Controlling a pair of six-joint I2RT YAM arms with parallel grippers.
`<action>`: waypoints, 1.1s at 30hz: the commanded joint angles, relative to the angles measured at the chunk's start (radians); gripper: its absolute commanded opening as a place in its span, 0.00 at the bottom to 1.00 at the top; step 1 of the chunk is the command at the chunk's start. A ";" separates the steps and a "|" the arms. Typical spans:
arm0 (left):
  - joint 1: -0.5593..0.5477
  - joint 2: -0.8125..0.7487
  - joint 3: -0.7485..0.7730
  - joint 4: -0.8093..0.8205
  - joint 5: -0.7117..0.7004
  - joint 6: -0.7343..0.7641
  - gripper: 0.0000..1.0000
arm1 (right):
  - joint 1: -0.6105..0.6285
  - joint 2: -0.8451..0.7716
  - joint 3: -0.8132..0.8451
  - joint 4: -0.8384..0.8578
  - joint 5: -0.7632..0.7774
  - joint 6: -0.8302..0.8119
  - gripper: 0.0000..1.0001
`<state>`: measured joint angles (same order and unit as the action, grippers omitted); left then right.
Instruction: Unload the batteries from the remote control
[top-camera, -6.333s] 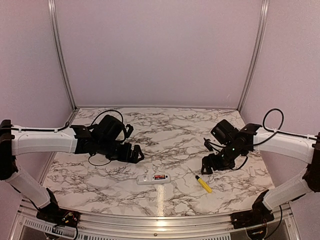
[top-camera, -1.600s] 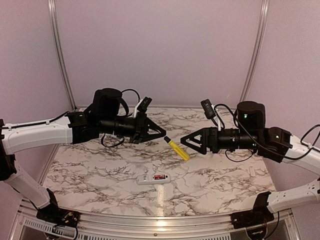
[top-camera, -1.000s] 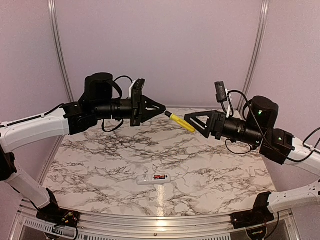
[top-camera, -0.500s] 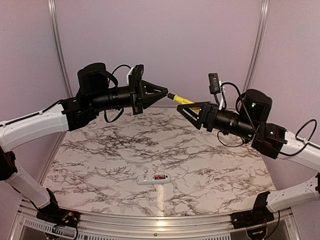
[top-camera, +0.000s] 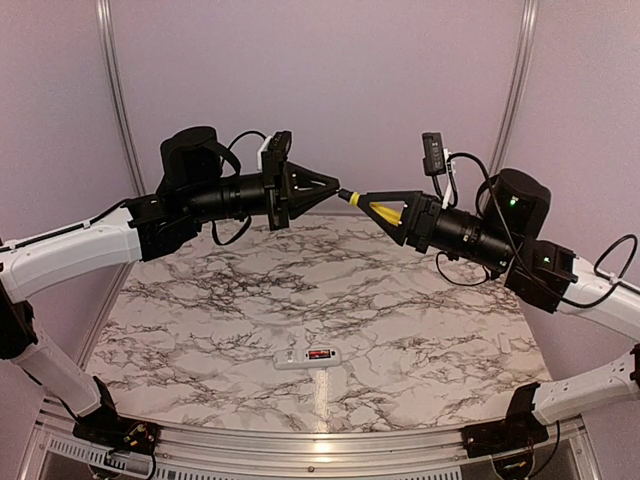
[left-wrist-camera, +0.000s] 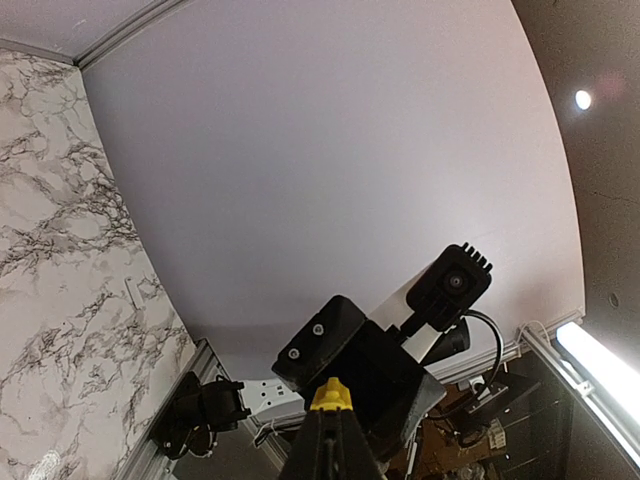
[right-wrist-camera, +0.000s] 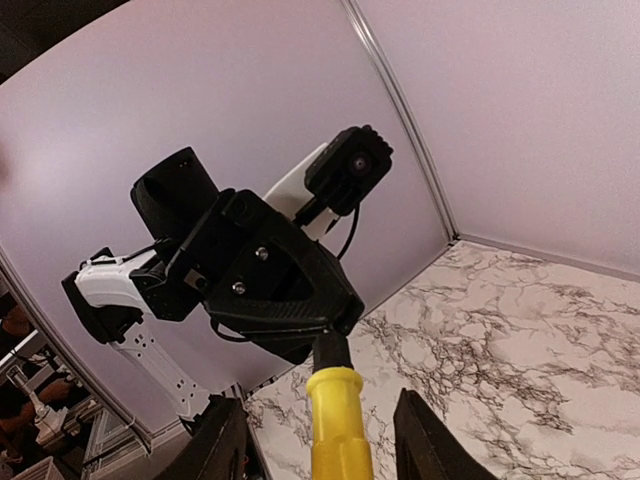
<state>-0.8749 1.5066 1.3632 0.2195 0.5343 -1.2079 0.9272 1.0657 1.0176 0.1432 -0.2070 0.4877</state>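
Observation:
The white remote control lies on the marble table near the front, with a red battery showing in its open recess. Both arms are raised high above it. My left gripper is shut on the dark front end of a yellow-handled screwdriver. In the left wrist view my left gripper hides all but the screwdriver's yellow end. My right gripper is open, facing the left one. In the right wrist view its fingers stand either side of the yellow handle with gaps on both sides.
A small white piece lies on the table at the right. Purple walls with metal corner posts enclose the back and sides. The two grippers nearly touch tip to tip in mid-air above the table's far half.
The left gripper lifted the screwdriver higher. The right gripper slid left over the yellow handle, and its jaws have narrowed around it.

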 joint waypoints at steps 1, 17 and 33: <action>0.007 0.016 0.040 0.029 0.016 0.011 0.00 | 0.001 0.019 0.036 0.014 0.006 -0.003 0.47; 0.006 -0.002 0.017 0.035 0.012 0.009 0.00 | -0.001 0.034 0.040 0.022 0.007 -0.001 0.30; 0.005 -0.037 -0.030 0.031 -0.002 0.021 0.02 | 0.000 0.048 0.039 0.034 -0.023 0.018 0.00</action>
<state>-0.8722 1.5028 1.3540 0.2394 0.5434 -1.2160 0.9272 1.1080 1.0187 0.1658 -0.2333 0.4980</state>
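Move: The screwdriver's yellow handle already lies between the right hand's half-open fingers, its middle about 1 cm to the left of that hand, 1 cm below it and level with it fore and aft. From the left hand, which keeps its shut grip on the shaft end, the handle's middle is some 7 cm to the right, 3 cm back and 1 cm lower. The remote control lies far below on the table, roughly 12 cm left of the right hand, 3 cm back and 40 cm down. The screwdriver's handle is pinched by the right fingers, which close from about half open until they stop on its two sides and squeeze. Meanwhile the right hand edges about 1 cm left along the handle, towards the left gripper, and 1 cm down. The left hand stays in place, still gripping the shaft end. ##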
